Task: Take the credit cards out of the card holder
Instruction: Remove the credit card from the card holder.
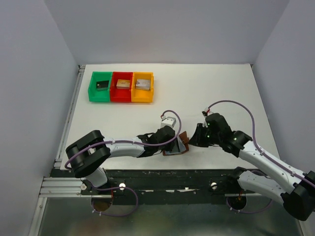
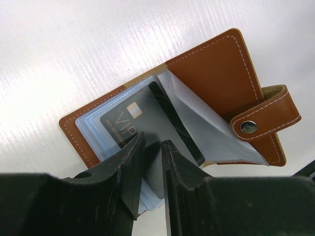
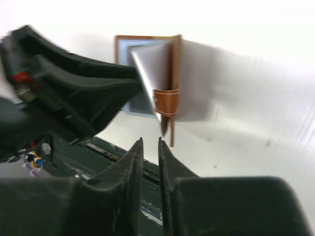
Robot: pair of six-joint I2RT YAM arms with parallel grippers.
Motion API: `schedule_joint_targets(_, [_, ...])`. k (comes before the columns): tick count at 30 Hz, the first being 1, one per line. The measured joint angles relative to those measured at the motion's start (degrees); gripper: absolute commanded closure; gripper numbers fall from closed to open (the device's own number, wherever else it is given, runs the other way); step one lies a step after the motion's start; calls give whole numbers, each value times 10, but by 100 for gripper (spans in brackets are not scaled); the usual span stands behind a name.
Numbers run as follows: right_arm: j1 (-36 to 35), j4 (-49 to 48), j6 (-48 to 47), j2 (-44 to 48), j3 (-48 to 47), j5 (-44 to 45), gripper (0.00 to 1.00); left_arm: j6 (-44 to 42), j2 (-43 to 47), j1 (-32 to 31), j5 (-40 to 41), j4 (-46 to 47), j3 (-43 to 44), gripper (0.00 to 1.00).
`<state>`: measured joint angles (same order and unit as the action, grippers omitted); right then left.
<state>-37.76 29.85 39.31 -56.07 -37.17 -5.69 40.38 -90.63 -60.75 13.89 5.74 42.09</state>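
Observation:
The card holder [image 2: 216,73] lies open on the white table, brown leather with a tab strap [image 2: 268,113] at the right. A black card [image 2: 147,113] marked VIP sits among its pale blue sleeves, and its lower end lies about level with their edge. A clear sleeve [image 2: 197,118] is folded up over the right half. My left gripper [image 2: 152,140] points down onto the black card, jaws a narrow gap apart with the card's face showing between them. My right gripper [image 3: 150,141] hovers just short of the strap [image 3: 166,101], slightly open and empty. From above, both grippers [image 1: 173,145] [image 1: 193,140] flank the holder [image 1: 183,138].
Green [image 1: 92,88], red [image 1: 114,88] and orange [image 1: 150,88] bins stand in a row at the back left, each with a small block inside. The holder lies close to the table's near edge, just above the black rail [image 1: 162,174].

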Motion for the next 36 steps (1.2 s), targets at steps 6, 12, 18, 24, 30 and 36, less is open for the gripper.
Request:
schedule_joint_targets(6, [-2, -31, -20, 9, -12, -62, 100, 0, 0, 0, 0, 0, 0, 64])
schedule_joint_targets(12, [-35, -49, -40, -47, -13, -92, 100, 1, 0, 0, 0, 0, 0, 64])
schedule_joint_targets(18, [-74, -54, -49, -99, -25, -89, 100, 2, 0, 0, 0, 0, 0, 64])
schedule_joint_targets(24, [-80, -58, -43, -174, -47, -30, 100, 4, 0, 0, 0, 0, 0, 64])
schedule_joint_targets(30, [-63, -66, -30, -221, -49, 9, 100, 10, 4, 0, 0, 4, -7, 65])
schedule_joint_targets(36, [-29, -80, -21, -232, -49, 21, 100, 12, 7, 0, 0, 13, -16, 65])
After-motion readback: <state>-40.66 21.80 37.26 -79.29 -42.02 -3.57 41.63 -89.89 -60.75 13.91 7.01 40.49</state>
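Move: The right hand is some 8 cm above the table. The holder's half-raised right leaf, a brown cover with a clear sleeve, has its middle about 3 cm ahead, 3 cm to its left and 5 cm below. The strap sits on that leaf's outer edge, roughly 2 cm ahead, 1 cm left and 4 cm below. The VIP card in the left leaf is about 10 cm left, level fore and aft, 8 cm down. From the left hand, the card is right at the fingertips, 1 cm ahead and 1 cm below. The right fingertips, shut early on, come down onto the clear sleeve of the right leaf, pressing it back against the brown cover. To get there the right hand first rises 2 cm and swings left about 5 cm, drawing back a little and turning counter-clockwise; then it sinks about 8 cm while sweeping forward and back to the right, undoing most of that turn. The left hand stays at the card, fingers still partly open. ##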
